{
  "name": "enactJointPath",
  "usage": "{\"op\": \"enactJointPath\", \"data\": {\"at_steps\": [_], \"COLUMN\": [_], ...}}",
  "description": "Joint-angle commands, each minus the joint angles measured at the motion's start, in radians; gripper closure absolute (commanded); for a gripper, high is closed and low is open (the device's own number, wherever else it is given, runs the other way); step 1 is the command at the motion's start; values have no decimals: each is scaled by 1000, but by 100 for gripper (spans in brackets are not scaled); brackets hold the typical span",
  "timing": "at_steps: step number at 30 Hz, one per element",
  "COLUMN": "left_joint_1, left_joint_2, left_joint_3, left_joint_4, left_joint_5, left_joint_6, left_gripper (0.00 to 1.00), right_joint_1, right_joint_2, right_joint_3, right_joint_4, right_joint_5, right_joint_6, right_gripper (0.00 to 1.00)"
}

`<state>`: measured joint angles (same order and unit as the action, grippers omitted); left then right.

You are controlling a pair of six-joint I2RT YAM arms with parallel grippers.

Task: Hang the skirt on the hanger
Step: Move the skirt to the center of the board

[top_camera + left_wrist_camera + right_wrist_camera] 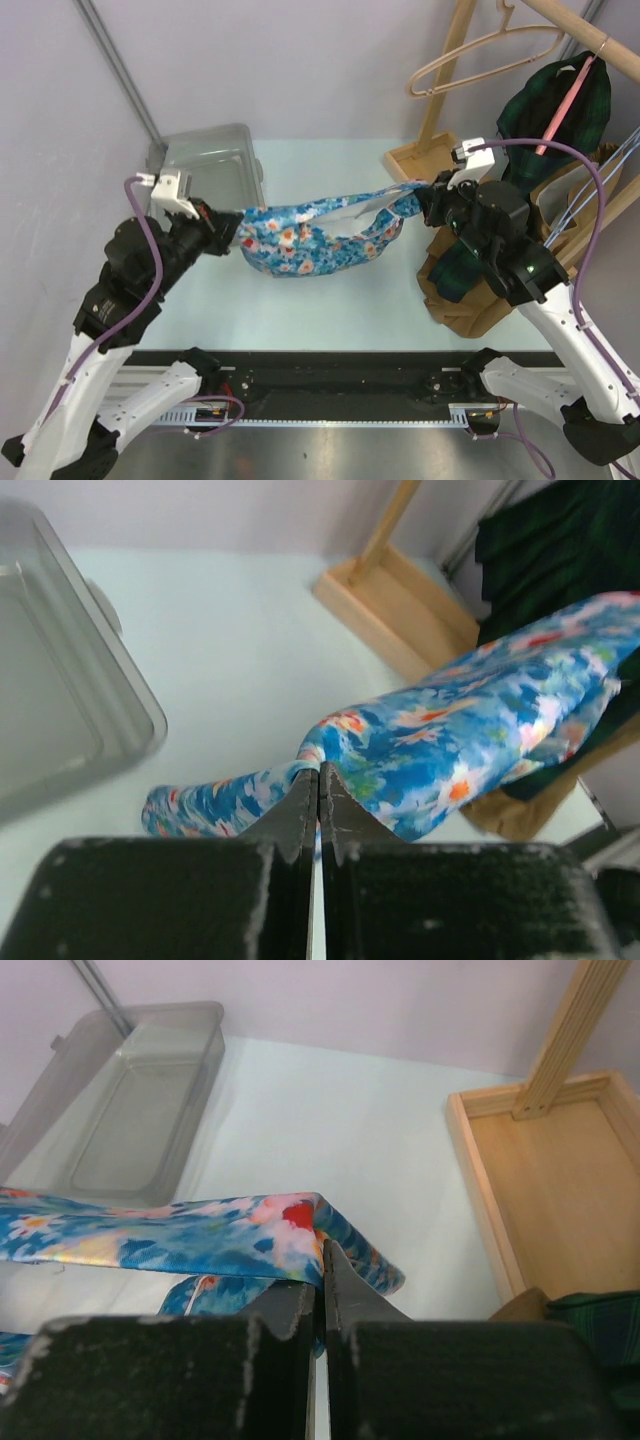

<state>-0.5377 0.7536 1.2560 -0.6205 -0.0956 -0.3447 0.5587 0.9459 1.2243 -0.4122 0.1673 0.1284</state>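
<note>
The skirt (320, 235), blue with a red and white flower print, hangs stretched between my two grippers above the pale table. At its left end my left gripper (230, 228) is shut on the fabric; the left wrist view shows the jaws (320, 772) pinched together on a fold of the skirt (470, 725). My right gripper (428, 200) is shut on the right end, and in the right wrist view its jaws (322, 1248) clamp the edge of the skirt (200, 1232). An empty beige hanger (490, 50) hangs from the wooden rail at the top right.
A grey plastic bin (210, 165) stands at the back left. The wooden rack's base tray (425, 160) sits behind my right gripper. A dark green plaid garment (555, 105) hangs on a pink hanger at the right. Brown and green clothes (455, 285) are piled under my right arm.
</note>
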Motion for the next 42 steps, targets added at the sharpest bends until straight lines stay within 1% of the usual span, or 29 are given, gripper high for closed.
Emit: {"op": "enactJointPath", "data": {"at_steps": [1, 4, 5, 9, 12, 13, 14, 15, 16, 17, 18, 19, 20, 21, 22, 23, 24, 26, 27, 29, 30, 33, 36, 38, 40, 42], "left_joint_1": [2, 1, 2, 1, 1, 2, 1, 1, 1, 4, 2, 4, 7, 11, 27, 34, 42, 68, 77, 107, 116, 134, 146, 156, 156, 156], "left_joint_2": [-105, -167, -183, -226, -202, -189, -148, -126, -103, -38, -5, 42, 121, 171, 211, 290, 326, 400, 461, 513, 545, 575, 583, 563, 529, 498], "left_joint_3": [-111, -177, -191, -253, -332, -348, -360, -387, -400, -409, -417, -412, -406, -386, -371, -353, -299, -226, -146, -69, -3, 104, 166, 161, 139, 79], "left_joint_4": [-68, -91, -110, -143, -98, -58, -38, -12, 61, 92, 129, 198, 229, 264, 330, 361, 382, 413, 415, 421, 432, 450, 447, 456, 472, 475], "left_joint_5": [30, 86, 86, 86, 86, 85, 38, 18, -10, -95, -128, -168, -229, -237, -234, -216, -207, -184, -168, -144, -126, -93, -64, -43, -3, 19], "left_joint_6": [-114, -152, -172, -208, -227, -235, -256, -263, -275, -284, -283, -275, -274, -267, -246, -232, -218, -183, -172, -143, -139, -103, -71, -69, -68, -80], "left_gripper": [100, 100, 100, 100, 100, 100, 100, 100, 100, 100, 100, 100, 100, 100, 100, 100, 100, 100, 100, 100, 100, 100, 100, 100, 100, 100], "right_joint_1": [-6, -5, -6, -6, -5, -3, -6, -6, -19, -26, -34, -45, -71, -85, -95, -121, -132, -160, -170, -187, -201, -221, -236, -235, -238, -235], "right_joint_2": [-62, -76, -78, -73, 13, 45, 119, 158, 197, 246, 325, 368, 402, 466, 493, 516, 555, 579, 588, 584, 577, 541, 501, 466, 438, 397], "right_joint_3": [52, 58, 60, 58, 60, 58, 58, 58, 54, 53, 53, 53, 53, 55, 58, 72, 82, 125, 141, 164, 187, 234, 270, 285, 279, 262], "right_joint_4": [-65, -144, -183, -235, -237, -232, -215, -199, -139, -104, -62, 29, 76, 119, 189, 219, 240, 274, 282, 325, 341, 398, 392, 369, 308, 221], "right_joint_5": [15, -15, -20, -34, -34, -23, -3, 35, 43, 57, 58, 55, 40, 32, 22, 0, -11, -34, -38, -58, -63, -75, -88, -91, -86, -84], "right_joint_6": [-12, 11, 14, 49, 63, 79, 85, 97, 96, 96, 91, 85, 86, 88, 96, 97, 97, 96, 96, 99, 94, 89, 83, 77, 80, 88], "right_gripper": [100, 100, 100, 100, 100, 100, 100, 100, 100, 100, 100, 100, 100, 100, 100, 100, 100, 100, 100, 100, 100, 100, 100, 100, 100, 100]}}
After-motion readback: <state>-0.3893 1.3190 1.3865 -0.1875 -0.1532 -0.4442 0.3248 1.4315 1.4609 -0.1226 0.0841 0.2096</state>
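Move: Both hands still pinch the waist corners of the flowered skirt, stretched between them. The board's centre lies about 16 cm ahead, 16 cm right and 36 cm below the left hand; from the right hand, about 10 cm ahead, 16 cm left and 35 cm below. The grey bin is some 30 cm ahead and 12 cm left of the left hand; the rack's wooden tray some 22 cm ahead and 22 cm right of the right hand, both at board level. Both arms, still pinching the skirt, ease back, swing down about 20 cm and forward, then lift again. ##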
